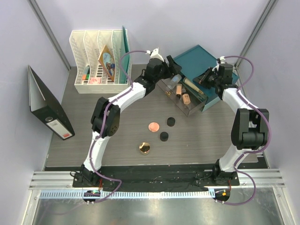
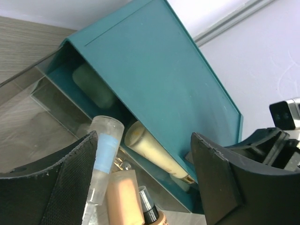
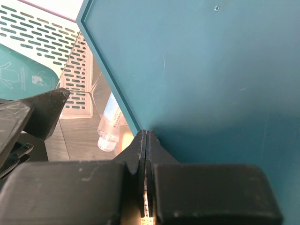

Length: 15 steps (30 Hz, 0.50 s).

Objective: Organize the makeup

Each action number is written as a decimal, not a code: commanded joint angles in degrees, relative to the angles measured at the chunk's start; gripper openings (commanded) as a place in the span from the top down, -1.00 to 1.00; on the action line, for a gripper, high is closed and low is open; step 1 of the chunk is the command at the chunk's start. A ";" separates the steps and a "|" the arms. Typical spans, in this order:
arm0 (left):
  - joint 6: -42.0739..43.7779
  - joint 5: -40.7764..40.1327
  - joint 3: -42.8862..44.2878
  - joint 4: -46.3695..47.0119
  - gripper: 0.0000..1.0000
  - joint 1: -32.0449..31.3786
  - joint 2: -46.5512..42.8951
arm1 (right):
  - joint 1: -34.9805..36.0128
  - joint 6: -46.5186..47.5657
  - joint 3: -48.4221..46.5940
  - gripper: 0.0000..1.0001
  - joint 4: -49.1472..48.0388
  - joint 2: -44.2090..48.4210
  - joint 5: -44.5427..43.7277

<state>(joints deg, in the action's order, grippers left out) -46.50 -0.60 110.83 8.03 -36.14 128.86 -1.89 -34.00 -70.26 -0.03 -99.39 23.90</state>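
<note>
My left gripper (image 2: 145, 183) stands open over a clear tray (image 1: 194, 108) at the teal box (image 1: 206, 58). Under it lie a clear bottle with a blue label (image 2: 105, 150), a peach tube (image 2: 123, 197), a beige gold-capped bottle (image 2: 157, 154) and a dark-capped bottle (image 2: 150, 206). The clear bottle leans beside my left finger (image 2: 56, 183). On the table in the top view sit a coral compact (image 1: 153, 126), two black pots (image 1: 171, 122) (image 1: 163, 136) and a gold jar (image 1: 145, 148). My right gripper (image 3: 146, 134) is shut, its tips against the teal box's edge (image 3: 108, 75).
A white file rack (image 1: 98, 61) stands at the back left with papers and small pieces in it. A black binder (image 1: 47, 108) leans at the left wall. The teal box's flat top fills the space behind the tray.
</note>
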 commanded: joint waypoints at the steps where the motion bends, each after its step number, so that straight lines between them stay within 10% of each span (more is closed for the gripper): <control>1: 0.62 2.18 2.99 -0.30 -0.65 0.37 -1.24 | 0.31 3.94 4.96 0.97 18.93 -5.63 -4.56; 7: 4.75 4.20 -3.59 6.72 -0.56 0.54 -8.08 | 0.31 3.94 4.78 0.97 19.02 -5.63 -4.48; 13: 14.39 7.90 -12.29 -1.58 0.97 0.54 -19.33 | 0.31 3.94 4.78 0.97 19.02 -5.72 -4.56; 15: 17.04 8.33 -16.33 -4.59 1.00 0.54 -23.20 | 0.31 3.94 4.69 0.97 19.02 -5.81 -4.48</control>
<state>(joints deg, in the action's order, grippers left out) -37.93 5.06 98.52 7.75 -35.97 116.09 -1.87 -34.00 -70.28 -0.01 -99.39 24.12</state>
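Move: The clear bottle, already let go in the open drawer, lies some 8 cm below the open left hand, about 1 cm ahead and 1 cm to its left. The orange bottle is roughly 4 cm back and 1 cm right of this hand; the cream bottle is about 2 cm back and 7 cm right, both 8 to 9 cm below. From the right hand, the clear bottle lies about 12 cm left, 5 cm ahead and a little lower. The clear bottle is left in the drawer: the left hand hovers over it, fingers wide, then backs away from it about 5 cm, rising some 3 cm and going about 2 cm left. As it leaves, the empty fingers shut fully and the wrist swings a little clockwise. The right hand stays in place, shut, with its tips at the lid. ##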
